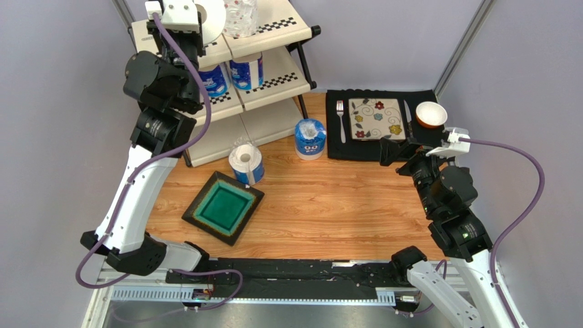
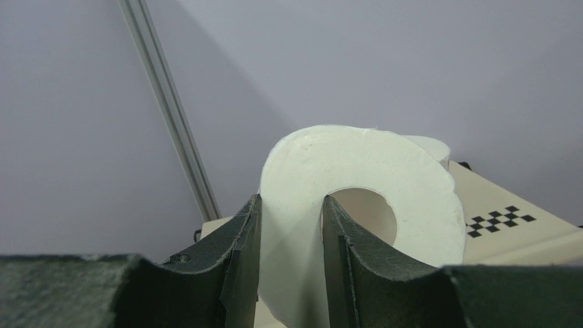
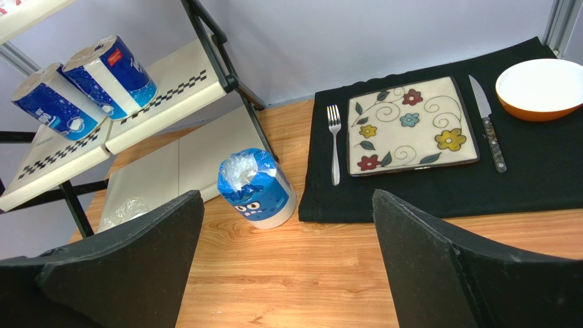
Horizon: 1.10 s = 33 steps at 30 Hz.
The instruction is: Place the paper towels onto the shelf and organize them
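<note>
The shelf point(image 1: 277, 65) stands at the far left. My left gripper point(image 1: 200, 29) is at its top tier, shut on the wall of a bare white paper towel roll point(image 1: 213, 19). In the left wrist view one finger point(image 2: 239, 253) is outside the roll point(image 2: 356, 171) and the other is inside its core. A patterned-wrap roll point(image 1: 241, 15) stands beside it. Two blue-wrapped rolls point(image 1: 215, 80) point(image 1: 246, 72) stand on the middle tier. Two more rolls point(image 1: 310, 139) point(image 1: 246, 162) stand on the table. My right gripper point(image 3: 287, 260) is open and empty above the table, right of them.
A green square plate point(image 1: 224, 207) lies near the front roll. A black placemat point(image 1: 335, 147) at the far right holds a floral plate point(image 1: 376, 118), fork point(image 1: 340, 119), knife point(image 1: 406, 113) and orange bowl point(image 1: 431, 114). Crumpled clear plastic point(image 3: 126, 208) sticks up from the front roll.
</note>
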Motion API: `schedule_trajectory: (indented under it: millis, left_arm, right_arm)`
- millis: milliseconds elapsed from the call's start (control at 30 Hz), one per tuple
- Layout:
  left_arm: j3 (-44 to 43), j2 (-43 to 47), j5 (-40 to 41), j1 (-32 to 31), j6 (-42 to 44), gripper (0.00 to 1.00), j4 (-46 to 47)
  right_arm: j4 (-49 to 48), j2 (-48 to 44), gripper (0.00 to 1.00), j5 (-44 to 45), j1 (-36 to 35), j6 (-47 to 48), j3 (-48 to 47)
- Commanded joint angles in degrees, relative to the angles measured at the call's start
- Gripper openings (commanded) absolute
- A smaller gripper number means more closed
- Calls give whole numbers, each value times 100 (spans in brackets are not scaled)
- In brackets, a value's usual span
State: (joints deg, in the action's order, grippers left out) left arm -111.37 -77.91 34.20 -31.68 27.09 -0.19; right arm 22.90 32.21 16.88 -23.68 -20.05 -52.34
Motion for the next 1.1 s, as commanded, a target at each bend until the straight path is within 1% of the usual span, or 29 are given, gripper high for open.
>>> schedule_trajectory:
  millis: [0,67,100,133,167,200,233,267,367,533,600,667,1067]
  left_arm:
    - [37,-5,-878,862,-1264,11,-358]
    - [54,-22,-1256,1163,-1618,11,-464]
    - [54,-23,-1388,1443,-1933,11,-500]
    - [28,-40,-1607,1585,-2092,11,-535]
    - [10,-101,-1722,1717,-2433,11,-605]
    - [2,-119,-1854,1962,-2585,11,-623]
    - [10,-137,-2081,2077,-2673,11,-640]
    - [2,-180,-2179,2174,-2970,11,-649]
    - [10,-233,-2513,2517,-3349,11,-641]
    - [-7,-382,-2900,2816,-3763,10,-562]
    - [28,-409,-3110,2948,-4053,10,-553]
    - [72,-436,-3147,2992,-4168,9,-527]
    - [133,-541,-3200,3028,-4282,11,-421]
  right_arm:
    - [-180,-83,98,51,4,124,-22]
    - [-180,-100,98,95,4,151,-22]
    - [-171,-109,98,113,4,151,-31]
    - [-163,-101,98,122,4,160,-40]
    - [-163,-101,98,131,4,160,-40]
    - [-163,-101,98,122,4,160,-48]
    - [-154,-92,98,113,4,151,-57]
    - [-136,-92,98,113,4,160,-66]
    - [-145,-74,98,113,4,151,-75]
    - [-136,-30,98,96,4,151,-92]
    - [-127,-4,98,96,4,177,-101]
    - [-127,14,98,131,4,186,-110]
    - [-127,-13,98,157,4,204,-5]
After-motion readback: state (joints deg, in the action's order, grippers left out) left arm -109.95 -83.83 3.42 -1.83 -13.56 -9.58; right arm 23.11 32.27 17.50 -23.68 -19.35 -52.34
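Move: My left hand holds a white roll over the front of the shelf unit. The middle of the empty left half of the top shelf lies about 13 cm ahead, 8 cm left and 17 cm below. The flowered roll stands about 17 cm ahead, 8 cm right, 12 cm lower; the left blue roll, one shelf down, is 13 cm ahead, 4 cm left, 32 cm below. From my right hand, that empty half is some 23 cm ahead, 61 cm left, 13 cm up. I carry the pinched roll forward about 10 cm, with my left hand sinking some 7 cm and swinging left 6 cm, to bring it in over the empty left half of the top shelf, beside the flowered roll. The leftward swing comes first; then I ease forward and down more slowly, rolling the hand's left side down about 20 degrees and turning clockwise some 15, grip kept. ##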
